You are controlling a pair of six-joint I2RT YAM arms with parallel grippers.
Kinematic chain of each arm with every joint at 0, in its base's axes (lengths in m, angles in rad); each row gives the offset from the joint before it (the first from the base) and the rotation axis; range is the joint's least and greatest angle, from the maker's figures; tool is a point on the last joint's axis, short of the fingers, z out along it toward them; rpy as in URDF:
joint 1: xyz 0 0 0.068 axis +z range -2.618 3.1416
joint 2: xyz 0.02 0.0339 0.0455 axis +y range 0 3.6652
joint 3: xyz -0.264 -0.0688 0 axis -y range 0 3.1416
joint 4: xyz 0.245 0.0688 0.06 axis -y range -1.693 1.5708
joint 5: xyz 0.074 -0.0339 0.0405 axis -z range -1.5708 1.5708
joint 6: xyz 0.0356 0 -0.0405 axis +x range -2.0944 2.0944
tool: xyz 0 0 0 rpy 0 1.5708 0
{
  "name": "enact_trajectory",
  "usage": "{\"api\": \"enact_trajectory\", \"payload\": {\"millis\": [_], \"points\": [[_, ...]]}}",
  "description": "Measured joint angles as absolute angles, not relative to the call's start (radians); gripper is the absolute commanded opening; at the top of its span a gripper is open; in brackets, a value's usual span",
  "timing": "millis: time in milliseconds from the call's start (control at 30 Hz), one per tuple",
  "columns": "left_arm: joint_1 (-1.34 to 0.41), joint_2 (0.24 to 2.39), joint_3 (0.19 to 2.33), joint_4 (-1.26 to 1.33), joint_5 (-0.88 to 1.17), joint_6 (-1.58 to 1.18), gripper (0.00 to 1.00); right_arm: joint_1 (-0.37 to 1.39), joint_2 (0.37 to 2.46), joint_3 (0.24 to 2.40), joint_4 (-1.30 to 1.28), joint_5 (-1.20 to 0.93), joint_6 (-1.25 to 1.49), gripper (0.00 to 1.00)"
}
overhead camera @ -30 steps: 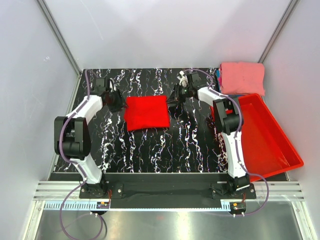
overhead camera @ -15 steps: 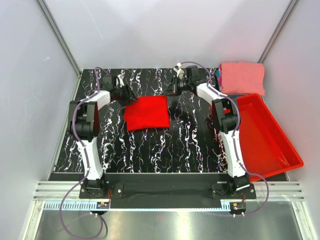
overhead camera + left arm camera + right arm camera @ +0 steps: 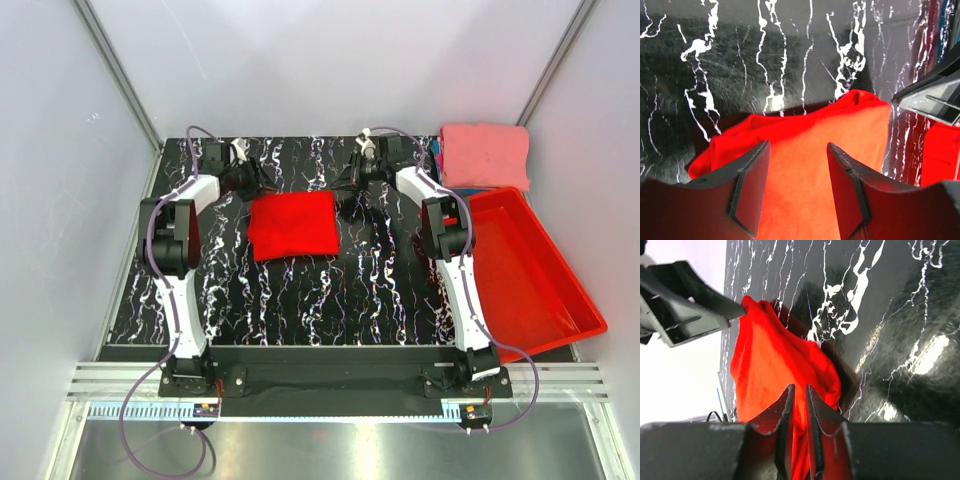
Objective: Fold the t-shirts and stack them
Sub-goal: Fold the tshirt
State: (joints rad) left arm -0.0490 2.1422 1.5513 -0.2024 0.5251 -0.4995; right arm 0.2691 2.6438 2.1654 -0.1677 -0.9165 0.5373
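Observation:
A bright red t-shirt (image 3: 293, 225) lies folded flat in a square on the black marbled table. My left gripper (image 3: 250, 181) hovers just beyond its far left corner, open and empty; in the left wrist view (image 3: 797, 146) the red shirt (image 3: 805, 150) shows between the wide fingers. My right gripper (image 3: 350, 188) is just off the far right corner. Its jaws (image 3: 799, 388) are closed to a thin slit, above the red cloth (image 3: 770, 365), with nothing seen gripped. A folded salmon-pink shirt (image 3: 485, 155) lies at the back right, on a blue one (image 3: 438, 152).
A rigid red plastic bin (image 3: 535, 275) sits tilted at the right edge of the table, next to the right arm. White walls enclose the table on three sides. Each wrist view shows the other gripper beyond the shirt: the right gripper (image 3: 935, 95) and the left gripper (image 3: 685, 300).
Both grippers have drawn back from the red shirt's side edges toward its far corners. The left arm's elbow swung down and in. The shirt stays flat in place.

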Motion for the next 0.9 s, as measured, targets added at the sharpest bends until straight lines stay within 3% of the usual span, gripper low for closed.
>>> {"api": "enact_trajectory", "payload": {"millis": [167, 200, 233, 267, 333, 367, 500, 600, 900], "points": [[-0.049, 2.025, 1.482, -0.228, 0.517, -0.5, 0.55, 0.268, 2.576, 2.104, -0.175, -0.901, 0.536, 0.25], [-0.049, 1.989, 1.464, -0.239, 0.516, -0.499, 0.55, 0.27, 2.556, 2.088, -0.179, -0.901, 0.534, 0.31], [-0.049, 1.952, 1.447, -0.247, 0.513, -0.499, 0.56, 0.271, 2.537, 2.07, -0.187, -0.899, 0.527, 0.46], [-0.051, 1.917, 1.428, -0.252, 0.511, -0.499, 0.55, 0.273, 2.521, 2.057, -0.195, -0.896, 0.521, 0.54], [-0.056, 1.84, 1.377, -0.261, 0.5, -0.496, 0.55, 0.279, 2.479, 2.023, -0.218, -0.871, 0.494, 0.61], [-0.061, 1.804, 1.349, -0.266, 0.493, -0.494, 0.55, 0.283, 2.46, 2.006, -0.231, -0.85, 0.481, 0.7], [-0.102, 1.658, 1.226, -0.329, 0.459, -0.466, 0.55, 0.293, 2.407, 1.96, -0.272, -0.775, 0.432, 0.81], [-0.144, 1.571, 1.16, -0.395, 0.432, -0.431, 0.56, 0.295, 2.404, 1.958, -0.313, -0.719, 0.393, 1.0], [-0.197, 1.231, 0.999, -0.49, 0.411, -0.32, 0.58, 0.294, 2.446, 2.049, -0.424, -0.661, 0.332, 1.0]]}}
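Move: Just below the left hand, by 4 cm or so, lies the t-shirt's far left part; the folded shirt's middle is about 10 cm back and 6 cm to the right. From the right hand, at the far right corner, that middle is some 10 cm back, 9 cm left and about 3 cm down. The folded stack stands roughly 30 cm to the right hand's right and 7 cm ahead, the red bin about 37 cm right and 21 cm back. Lifting off the t-shirt's far side, the left hand rises and then sweeps back along its left part to beyond the near edge, about 20 cm back and 11 cm higher in all, fingers staying half open. The right hand, with its nearly shut fingers at the far right corner, rises a little, eases back and right, opens wide, then dips, its fingertips tilting up some 15 degrees. ##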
